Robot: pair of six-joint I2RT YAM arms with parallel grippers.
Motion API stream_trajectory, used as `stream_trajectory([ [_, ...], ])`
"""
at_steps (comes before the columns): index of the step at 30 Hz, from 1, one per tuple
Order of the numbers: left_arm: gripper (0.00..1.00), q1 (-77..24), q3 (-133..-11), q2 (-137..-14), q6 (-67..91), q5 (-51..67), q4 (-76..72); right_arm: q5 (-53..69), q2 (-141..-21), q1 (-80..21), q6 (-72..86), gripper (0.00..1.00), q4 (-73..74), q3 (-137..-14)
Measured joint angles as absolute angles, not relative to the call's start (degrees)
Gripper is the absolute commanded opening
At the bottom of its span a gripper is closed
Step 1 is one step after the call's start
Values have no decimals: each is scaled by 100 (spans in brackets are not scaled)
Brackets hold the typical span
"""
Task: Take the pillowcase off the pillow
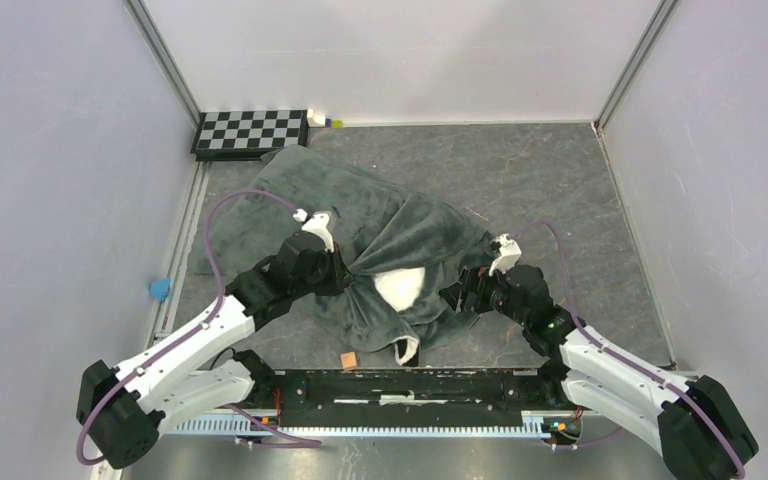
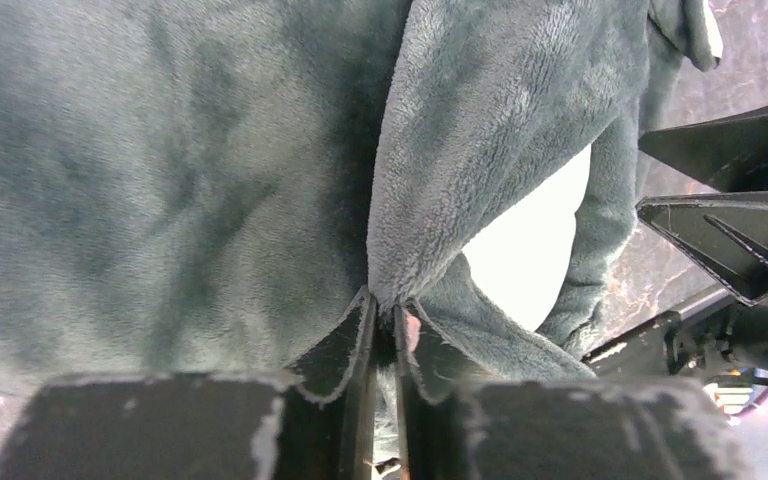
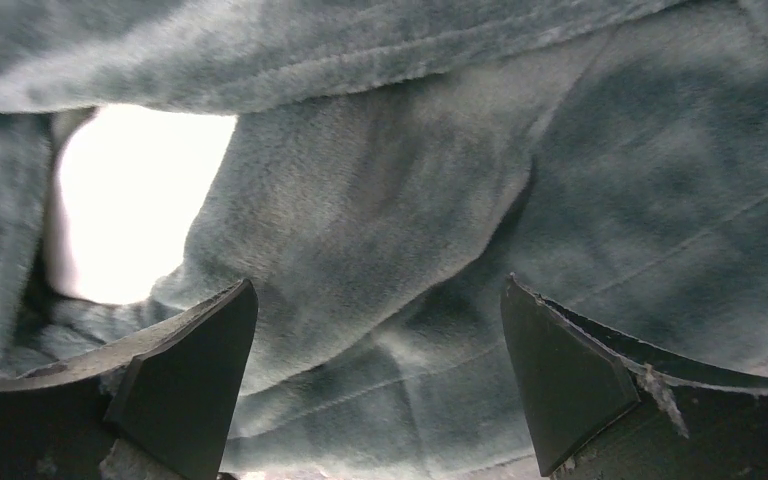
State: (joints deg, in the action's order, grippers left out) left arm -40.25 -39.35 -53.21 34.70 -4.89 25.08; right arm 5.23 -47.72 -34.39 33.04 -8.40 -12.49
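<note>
The pillowcase [image 1: 360, 205] lies across the table with its plain dark grey-green face up; no zebra stripes show. A patch of the white pillow [image 1: 401, 287] shows through its opening near the front, and also shows in the left wrist view [image 2: 525, 255] and the right wrist view [image 3: 130, 200]. My left gripper [image 1: 344, 268] is shut on a fold of the pillowcase [image 2: 480, 130] at the left of the opening. My right gripper [image 1: 457, 294] is open, its fingers [image 3: 195, 370] spread against the pillowcase [image 3: 400, 230] at the right of the opening.
A black-and-white checkerboard [image 1: 250, 131] stands at the back left wall, with a small white and yellow-green object [image 1: 324, 120] beside it. A small orange cube [image 1: 348, 359] lies near the front rail. A blue object [image 1: 160, 289] sits at the left edge.
</note>
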Motion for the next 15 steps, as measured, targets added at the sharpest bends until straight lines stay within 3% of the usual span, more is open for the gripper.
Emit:
stream_trajectory([
  [4,33,-4128,-3887,-5323,3465,-248,2412,709,-4744,-3439,3741,98,-1350,-1061],
  [15,44,-5909,-4919,-5568,3061,-1299,2593,1055,-5231,-3605,4189,97,-2182,-1059],
])
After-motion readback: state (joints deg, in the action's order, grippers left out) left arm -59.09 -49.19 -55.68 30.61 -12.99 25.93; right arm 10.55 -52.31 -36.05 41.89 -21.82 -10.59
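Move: About 10 cm to the left hand's right, 1 cm back and some 8 cm lower, the pillow's white patch shows in the pillowcase opening; the zebra corner lies roughly 11 cm right and 14 cm back of that hand, and the orange block 16 cm straight back. From the right hand, the white patch is about 10 cm left, level in reach and 3 cm lower; the zebra corner sits 9 cm left and 11 cm back. Letting go of the pinched fold of pillowcase, the left hand opens its fingers to a bit under half, shifts right by about 6 cm and somewhat back, then climbs about 6 cm clear of the cloth, swinging clockwise. The right hand, still wide open, eases left about 3 cm towards the white patch, rising slightly, and rolls some 10 degrees, its left side lifting. ##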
